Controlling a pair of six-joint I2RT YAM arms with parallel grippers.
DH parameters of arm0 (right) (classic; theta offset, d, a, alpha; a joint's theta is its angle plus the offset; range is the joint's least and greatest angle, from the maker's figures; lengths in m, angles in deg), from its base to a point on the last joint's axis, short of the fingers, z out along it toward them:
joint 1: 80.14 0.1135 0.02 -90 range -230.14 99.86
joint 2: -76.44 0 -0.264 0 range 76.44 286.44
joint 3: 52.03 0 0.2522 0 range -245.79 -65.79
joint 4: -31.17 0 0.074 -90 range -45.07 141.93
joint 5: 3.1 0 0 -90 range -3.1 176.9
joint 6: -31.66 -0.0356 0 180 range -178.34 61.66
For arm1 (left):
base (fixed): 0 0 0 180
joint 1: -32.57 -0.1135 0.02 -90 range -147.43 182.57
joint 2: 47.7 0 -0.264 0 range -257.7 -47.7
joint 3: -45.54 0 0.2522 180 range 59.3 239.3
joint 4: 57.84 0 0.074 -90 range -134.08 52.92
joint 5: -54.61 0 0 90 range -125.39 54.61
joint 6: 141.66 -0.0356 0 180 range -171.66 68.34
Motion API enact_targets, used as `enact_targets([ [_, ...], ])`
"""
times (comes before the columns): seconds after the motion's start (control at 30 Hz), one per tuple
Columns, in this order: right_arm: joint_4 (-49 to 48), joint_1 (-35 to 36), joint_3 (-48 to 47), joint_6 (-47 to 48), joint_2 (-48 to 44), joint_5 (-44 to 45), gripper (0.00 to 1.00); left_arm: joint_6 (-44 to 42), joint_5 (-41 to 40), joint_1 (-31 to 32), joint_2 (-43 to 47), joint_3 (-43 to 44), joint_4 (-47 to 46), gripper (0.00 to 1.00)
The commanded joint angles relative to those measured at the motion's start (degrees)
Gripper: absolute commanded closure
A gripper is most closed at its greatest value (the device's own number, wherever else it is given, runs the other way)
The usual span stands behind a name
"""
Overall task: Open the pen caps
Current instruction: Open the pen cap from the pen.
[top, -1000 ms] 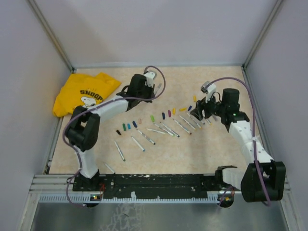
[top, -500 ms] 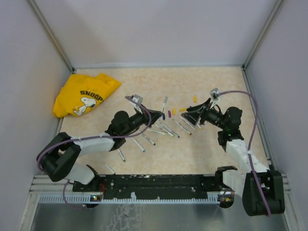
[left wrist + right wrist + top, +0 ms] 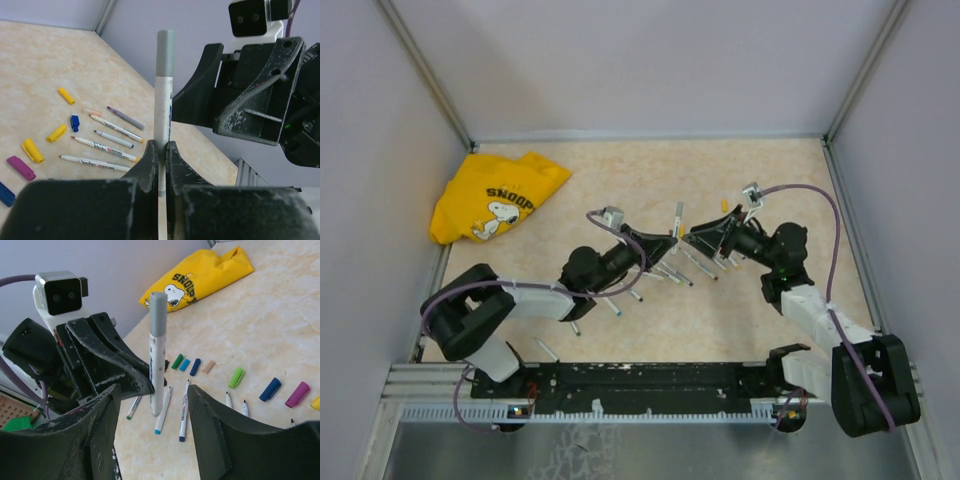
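Observation:
My left gripper is shut on a white pen barrel and holds it upright above the table, its grey cap on top. In the top view the left gripper and the pen are at mid table. My right gripper is open, with the pen and its grey cap just ahead of the jaws and untouched. It faces the pen from the right. Loose caps lie on the table: green, lime, purple, yellow.
Several uncapped pens lie in a row on the table under the grippers, also in the right wrist view. A yellow Snoopy cloth lies at the back left. Grey walls stand on three sides, and a rail runs along the near edge.
My left gripper has carried the pen up and forward from the back and rightward to mid table. My right gripper has moved left to face it, still open.

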Motion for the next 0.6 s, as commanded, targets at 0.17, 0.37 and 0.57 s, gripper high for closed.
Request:
enact_targets([
  [0.17,-5.36,2.69,-0.02,0.91,0.62,2.82,0.50,2.10,-1.14,3.45,-4.18,1.88,-6.25,1.00],
  [0.37,-1.44,4.00,-1.23,3.20,1.89,4.04,0.55,2.03,-1.78,4.34,-4.68,2.16,-7.01,1.00],
  [0.57,-1.19,4.64,-1.49,4.44,2.13,3.09,0.84,1.92,-2.07,4.61,-5.07,2.25,-7.38,1.00],
])
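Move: Between the right hand's open fingers and closing on them stands the grey-capped pen, upright, its middle about 4 cm to that hand's left, 2 cm ahead and level with it. On the table some 20 cm below, the magenta cap is about 20 cm ahead and 3 cm left, the dark blue cap 19 cm ahead and 6 cm left. From the left hand, which holds that pen with its middle 3 cm above the grip, the right gripper is 4 cm right, 2 cm back and 3 cm higher. Rightwards and back, about 3 cm in all and sinking a little, the left hand carries the upright pen in between the right hand's fingers, keeping its shut grip low on the body. The right hand comes some 1.5 cm left to meet it, first rising slightly, then dipping, while its fingers close from over half open onto the white body just under the grey cap. ##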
